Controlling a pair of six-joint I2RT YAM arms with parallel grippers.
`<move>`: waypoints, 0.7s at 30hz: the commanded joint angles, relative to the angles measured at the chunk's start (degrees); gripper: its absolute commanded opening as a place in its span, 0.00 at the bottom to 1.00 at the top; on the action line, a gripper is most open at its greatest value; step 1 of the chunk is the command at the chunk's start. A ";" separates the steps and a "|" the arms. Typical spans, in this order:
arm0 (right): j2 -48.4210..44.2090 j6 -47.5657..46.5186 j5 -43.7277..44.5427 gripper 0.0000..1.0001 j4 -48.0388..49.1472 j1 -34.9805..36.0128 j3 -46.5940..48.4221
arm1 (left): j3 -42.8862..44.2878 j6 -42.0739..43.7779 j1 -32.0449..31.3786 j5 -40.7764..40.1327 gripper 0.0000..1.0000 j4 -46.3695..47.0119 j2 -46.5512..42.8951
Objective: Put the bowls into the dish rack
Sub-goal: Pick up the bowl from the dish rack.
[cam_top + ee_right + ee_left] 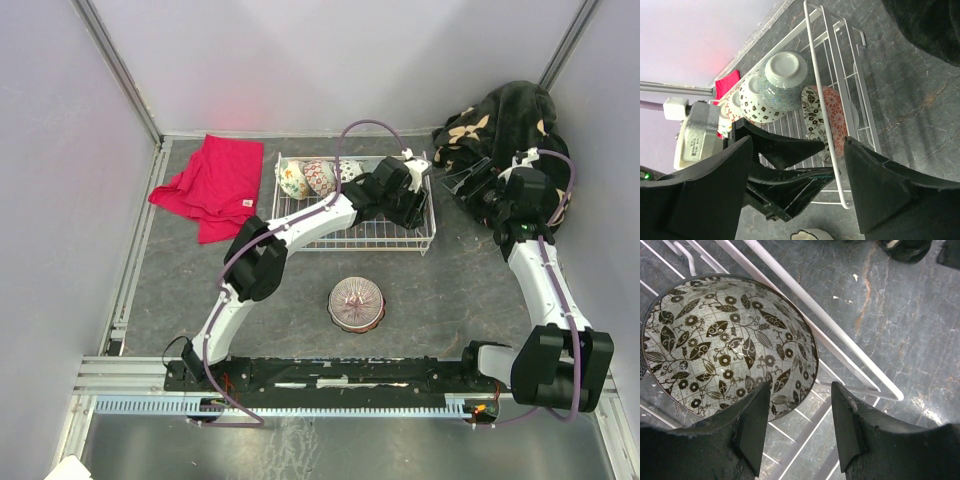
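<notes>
The white wire dish rack (352,243) stands at mid-table. Several patterned bowls (320,178) lean in its left half. My left gripper (412,207) hovers over the rack's right end, open. In the left wrist view a black-and-white floral bowl (730,345) rests on the rack wires (840,335) just beside the left finger (752,430); its rim and some wires show between the jaws of my left gripper (800,425). Another ribbed bowl (356,304) sits on the table in front of the rack. My right gripper (462,182) hangs open to the right of the rack, holding nothing.
A red cloth (210,185) lies left of the rack. A dark floral cloth (500,125) is heaped in the back right corner, just behind the right gripper. The right wrist view looks along the rack (822,65) at the upturned bowls (785,75).
</notes>
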 commanded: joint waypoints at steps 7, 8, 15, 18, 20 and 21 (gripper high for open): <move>0.52 1.01 -2.16 0.81 4.06 -0.59 -0.42 | 4.73 3.45 -0.37 -1.55 0.57 0.50 2.41; 0.66 1.05 -2.27 0.81 4.10 -0.62 -0.47 | 4.78 3.44 -0.41 -1.90 0.54 0.50 2.37; 1.01 1.48 -2.87 0.81 4.78 -0.81 -0.73 | 4.35 3.44 -0.64 -3.53 0.34 0.33 1.21; 1.01 1.61 -3.00 0.81 5.03 -0.81 -0.77 | 4.38 3.28 -0.67 -3.79 0.23 0.31 0.95; 1.16 1.71 -3.16 0.81 5.19 -0.88 -0.91 | 4.56 3.06 -0.74 -3.76 0.11 0.39 0.97; 1.10 1.75 -3.17 0.81 5.27 -0.89 -0.87 | 4.56 2.96 -0.71 -3.82 0.05 0.48 0.97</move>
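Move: The leaf-patterned bowl stands on edge in the rack's right end. Its middle is about 5 cm ahead of the left hand, 1 cm to its right and 3 cm below; its near rim already lies between the open fingers. The rack's end rail is some 4 cm ahead and 4 cm right, the grey-green bowl roughly 9 cm ahead and 7 cm left. From the right hand, the leaf-patterned bowl is about 12 cm left, 1 cm ahead and 13 cm lower. Down about 1.5 cm at first, easing slightly forward, the left hand sets its open fingers astride the near rim of the leaf-patterned bowl. Then, nearly in place, it closes them most of the way and pinches the rim, one finger inside and one outside, rising about half a centimetre as they shut, with hardly any wrist turn. ##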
